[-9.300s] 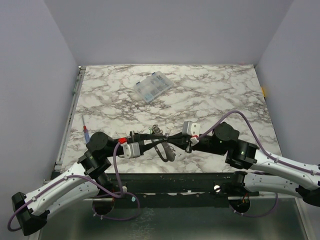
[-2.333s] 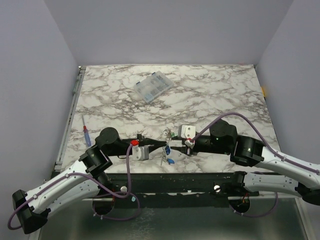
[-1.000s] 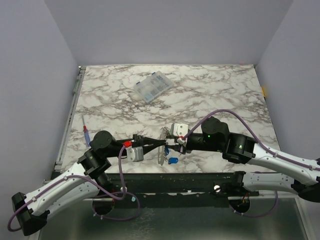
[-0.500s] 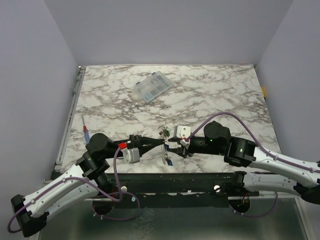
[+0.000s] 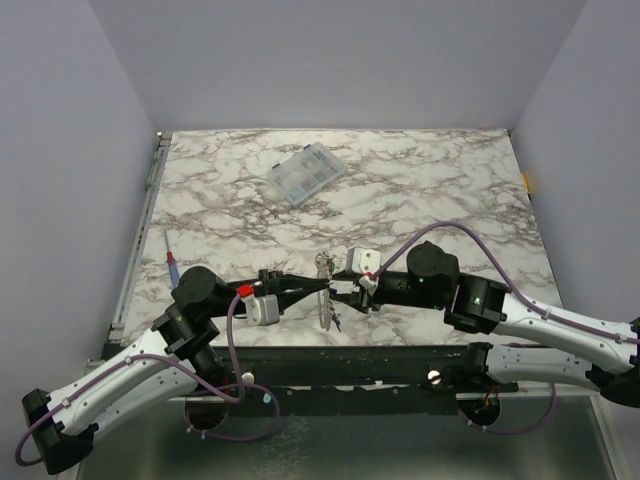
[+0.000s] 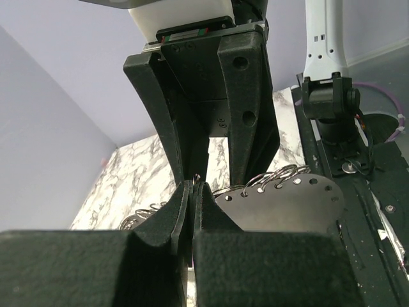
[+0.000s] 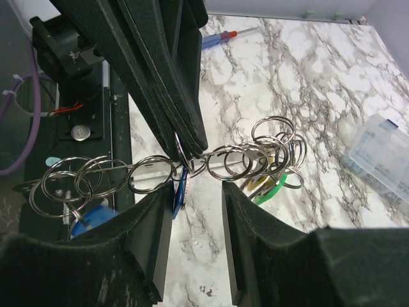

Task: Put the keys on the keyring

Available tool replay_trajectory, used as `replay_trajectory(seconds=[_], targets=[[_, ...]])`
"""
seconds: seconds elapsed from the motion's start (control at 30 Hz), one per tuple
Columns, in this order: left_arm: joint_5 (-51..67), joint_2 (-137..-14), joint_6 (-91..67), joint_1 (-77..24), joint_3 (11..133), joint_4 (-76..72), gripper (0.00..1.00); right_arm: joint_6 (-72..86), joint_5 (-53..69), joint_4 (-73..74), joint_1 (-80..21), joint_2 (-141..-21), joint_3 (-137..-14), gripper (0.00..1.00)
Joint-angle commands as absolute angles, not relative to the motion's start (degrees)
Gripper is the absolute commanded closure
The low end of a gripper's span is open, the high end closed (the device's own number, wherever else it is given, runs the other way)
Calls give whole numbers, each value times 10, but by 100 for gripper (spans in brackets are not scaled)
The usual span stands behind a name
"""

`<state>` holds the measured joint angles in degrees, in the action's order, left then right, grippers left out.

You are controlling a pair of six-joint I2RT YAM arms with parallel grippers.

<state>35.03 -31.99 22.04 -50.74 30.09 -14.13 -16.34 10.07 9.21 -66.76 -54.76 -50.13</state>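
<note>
The keyring (image 6: 287, 204) is a flat grey oval plate with holes along its rim, and several steel split rings (image 7: 243, 160) hang from it. It hangs just above the table's near edge, seen edge-on (image 5: 325, 308). My left gripper (image 5: 322, 287) (image 6: 193, 185) is shut, pinching the keyring at its rim. My right gripper (image 5: 338, 292) (image 7: 195, 198) faces it, open, with its two fingers just below the row of rings and a blue key between them. A blue key (image 7: 181, 194) dangles against one right finger. A green key (image 7: 273, 187) hangs among the far rings.
A clear compartment box (image 5: 307, 173) lies at the back of the marble table. A red-and-blue screwdriver (image 5: 172, 265) lies by the left edge. The black front rail (image 5: 330, 360) runs right under both grippers. Grey walls stand on three sides.
The right gripper has come down slightly and opened. The keyring has turned edge-on, and the blue key seen low beside it no longer shows from above.
</note>
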Motion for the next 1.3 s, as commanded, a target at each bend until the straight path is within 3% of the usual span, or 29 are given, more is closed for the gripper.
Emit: replay_trajectory(seconds=[0.0, 0.5, 0.7, 0.9, 1.27], targets=[[346, -319, 217, -510, 304, -172, 100, -149, 113, 64, -671, -545, -486, 56], [345, -322, 209, -510, 304, -186, 100, -139, 105, 25, -671, -539, -456, 62], [345, -324, 208, -511, 306, -189, 100, -138, 105, 13, -671, -533, -450, 76], [342, -321, 208, -510, 303, -190, 100, -138, 102, 31, -671, -526, -457, 97], [338, -318, 211, -511, 292, -191, 100, -170, 21, 184, -671, -544, -528, 99]])
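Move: The blue key I want hangs almost between my open right fingertips, about 1 cm to their left and 1 cm below. From my right hand, the steel plate with its row of rings runs back, its middle some 4 cm back and 1 cm left, slightly lower. The green and yellow keys bunch about 4 cm ahead, 1 cm left and 2 cm lower. From my left hand, the blue key is about 1 cm right and 2 cm below. I sink my right hand about 1.5 cm around the blue key just under my left fingertips, then shut its fingers from nearly half open and pinch the key, rising roughly 1 cm as they close. With the key pinched I ease right about 1 cm, a little forward. My left hand keeps its pinch on the wire ring and creeps up about half a centimetre. ##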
